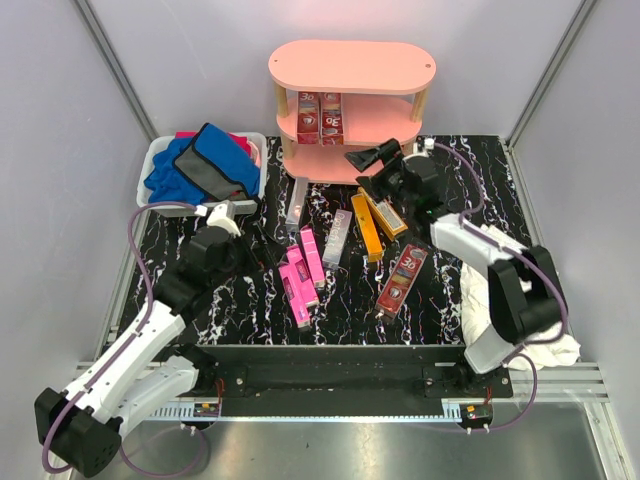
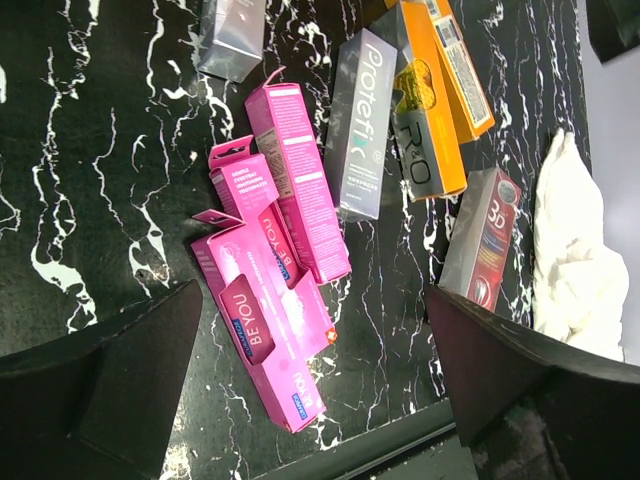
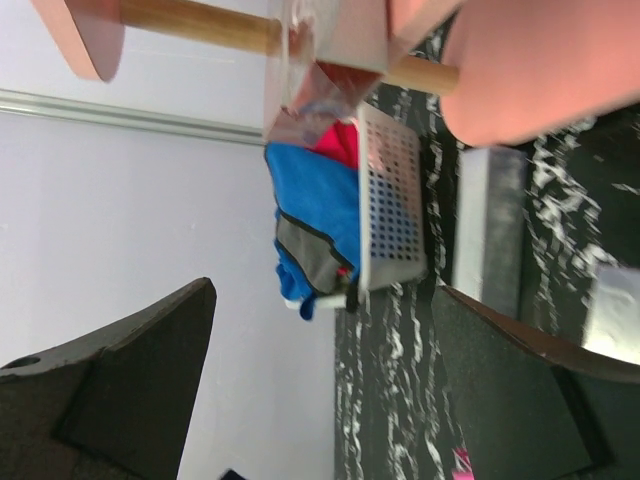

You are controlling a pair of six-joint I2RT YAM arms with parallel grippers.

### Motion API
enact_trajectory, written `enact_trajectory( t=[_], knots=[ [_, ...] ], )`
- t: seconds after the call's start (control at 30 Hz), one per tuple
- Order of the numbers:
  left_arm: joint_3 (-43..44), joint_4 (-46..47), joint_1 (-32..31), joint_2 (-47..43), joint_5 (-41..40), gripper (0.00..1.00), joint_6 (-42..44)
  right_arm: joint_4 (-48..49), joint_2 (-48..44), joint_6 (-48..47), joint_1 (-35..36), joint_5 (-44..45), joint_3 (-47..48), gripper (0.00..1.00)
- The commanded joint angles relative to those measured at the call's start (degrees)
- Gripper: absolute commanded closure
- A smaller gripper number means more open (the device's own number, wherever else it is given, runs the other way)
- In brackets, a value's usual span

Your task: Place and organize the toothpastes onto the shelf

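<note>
The pink shelf (image 1: 350,65) stands at the back with two dark red toothpastes (image 1: 320,116) lying on its middle tier. Several more lie loose on the table: pink boxes (image 1: 300,275), a grey one (image 1: 338,235), orange ones (image 1: 372,225), a dark red one (image 1: 403,278) and a silver one (image 1: 296,200). My left gripper (image 1: 250,225) hovers open, left of the pink boxes (image 2: 265,330), holding nothing. My right gripper (image 1: 375,160) is open and empty by the shelf's bottom tier (image 3: 530,60). The silver box (image 3: 490,220) lies to its left.
A white bin (image 1: 160,160) holding blue and grey cloths (image 1: 205,165) sits at the back left, beside the shelf. A crumpled white cloth (image 1: 515,290) lies under the right arm at the table's right edge. Grey walls close in the sides.
</note>
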Motion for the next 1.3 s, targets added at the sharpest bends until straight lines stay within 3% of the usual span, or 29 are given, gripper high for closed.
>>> enact_trajectory(
  t=[0.0, 0.37, 0.57, 0.87, 1.27],
  knots=[
    [2.37, 1.83, 0.17, 0.82, 3.23, 0.01, 2.41, -5.24, -11.64, -6.78, 0.18, 3.70, -6.61, 0.00],
    [7.02, 1.39, -0.35, 7.68, 9.04, 0.01, 5.66, -29.06, -43.43, -15.49, 0.09, 15.64, -24.10, 0.00],
    [12.20, 1.66, -7.55, 15.14, 5.45, 0.01, 6.98, -41.81, -56.02, -16.46, 0.09, 19.00, -27.98, 0.02],
    [24.15, 2.62, -21.17, 34.72, 0.26, 0.01, 9.18, -48.15, -60.70, -15.84, 0.09, 19.17, -28.15, 0.02],
    [45.51, 0.61, -29.35, 60.58, -2.12, 0.01, 11.46, -53.24, -66.76, -15.49, 0.18, 20.14, -24.74, 0.02]
  ],
)
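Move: The red 3D toothpaste still on the table lies about 27 cm to the left hand's right, level with it fore and aft and some 15 cm below. Between them, the pink boxes lie roughly 5 cm to that hand's right, the grey Protefix box 13 cm right and 9 cm ahead, and the nearer orange box 20 cm right and 12 cm ahead. From the right hand, up by the shelf, the red toothpaste is about 22 cm back, 13 cm right and 21 cm down. The left hand, open and empty, barely stirs at first, then sweeps about 23 cm to the right over the pink boxes towards the red 3D toothpaste, sinking some 6 cm late in the sweep while its wrist swings about 30 degrees clockwise and rolls left side up. Meanwhile the right hand, also still open and empty, backs away from the shelf, going about 22 cm back and 15 cm right and sinking a little at the end as it tips its left side down some 25 degrees, easing off above and just beside the far half of that toothpaste. ##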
